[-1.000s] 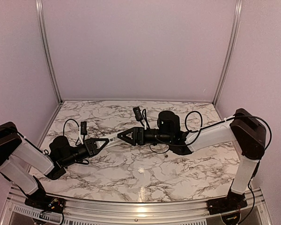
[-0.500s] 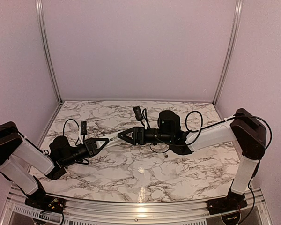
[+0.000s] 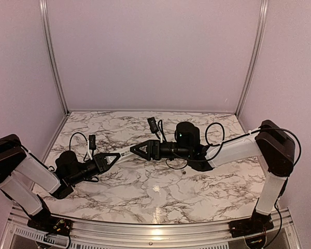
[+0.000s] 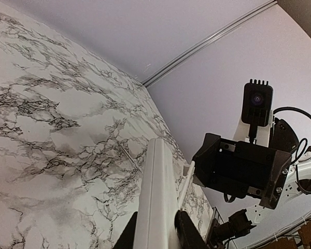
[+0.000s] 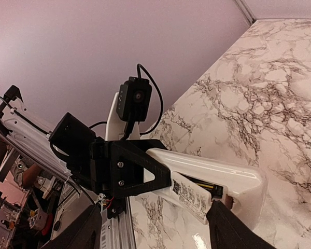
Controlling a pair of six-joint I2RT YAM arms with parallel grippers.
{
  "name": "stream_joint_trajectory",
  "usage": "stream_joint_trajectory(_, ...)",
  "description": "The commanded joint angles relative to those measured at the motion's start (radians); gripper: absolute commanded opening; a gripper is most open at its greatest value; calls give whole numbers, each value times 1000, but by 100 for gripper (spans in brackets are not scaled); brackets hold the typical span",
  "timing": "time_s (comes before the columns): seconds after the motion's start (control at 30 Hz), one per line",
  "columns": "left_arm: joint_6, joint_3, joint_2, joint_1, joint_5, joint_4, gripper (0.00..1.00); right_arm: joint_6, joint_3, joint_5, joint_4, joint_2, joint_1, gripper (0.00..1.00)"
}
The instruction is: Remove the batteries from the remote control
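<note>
My left gripper (image 3: 115, 157) is shut on the remote control (image 3: 125, 153), a slim white handset held in the air, pointing right at my right gripper (image 3: 136, 150). In the left wrist view the remote control (image 4: 156, 197) rises from between my fingers. Its white cover (image 4: 185, 180) stands ajar on the right side. In the right wrist view the labelled cover (image 5: 189, 197) hangs open under the remote control (image 5: 217, 174). A dark battery with a yellow stripe (image 5: 208, 185) shows in the gap. My right gripper (image 5: 160, 231) is open, one fingertip (image 5: 225, 220) at the cover's end.
A thin grey rod (image 4: 129, 155) lies on the marble table (image 3: 160, 192). A small dark speck (image 3: 184, 167) sits under my right arm. Pale walls with metal rails (image 3: 54, 62) close in the back and sides.
</note>
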Motion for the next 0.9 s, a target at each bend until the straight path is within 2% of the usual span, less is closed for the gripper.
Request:
stream_joint_trajectory(0.0, 10, 44, 16, -12, 21, 252, 0, -4, 16, -139, 9, -23, 58, 69)
stream_joint_trajectory(0.87, 19, 44, 20, -13, 9, 246, 0, -28, 44, -119, -40, 12, 66, 69)
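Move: The remote's battery cover, already pried up, stands with its raised far end at the right hand's forward finger; its middle is some 3 cm left of the right hand and 1 cm ahead, at about the same height. The battery compartment lies 1 cm beyond the cover. The left fingertips gripping the remote are about 6 cm left of the right hand, level with it. From the left hand, the cover is roughly 3 cm ahead and 6 cm right. With its forward finger hooked behind the loosened end of the cover, the right hand pulls back away from the remote about 5 cm, rising slightly and swinging some 10 degrees counter-clockwise, so that the finger comes free, its gap unchanged. The left hand keeps its grip on the remote, dips about 1.5 cm and comes back up. ##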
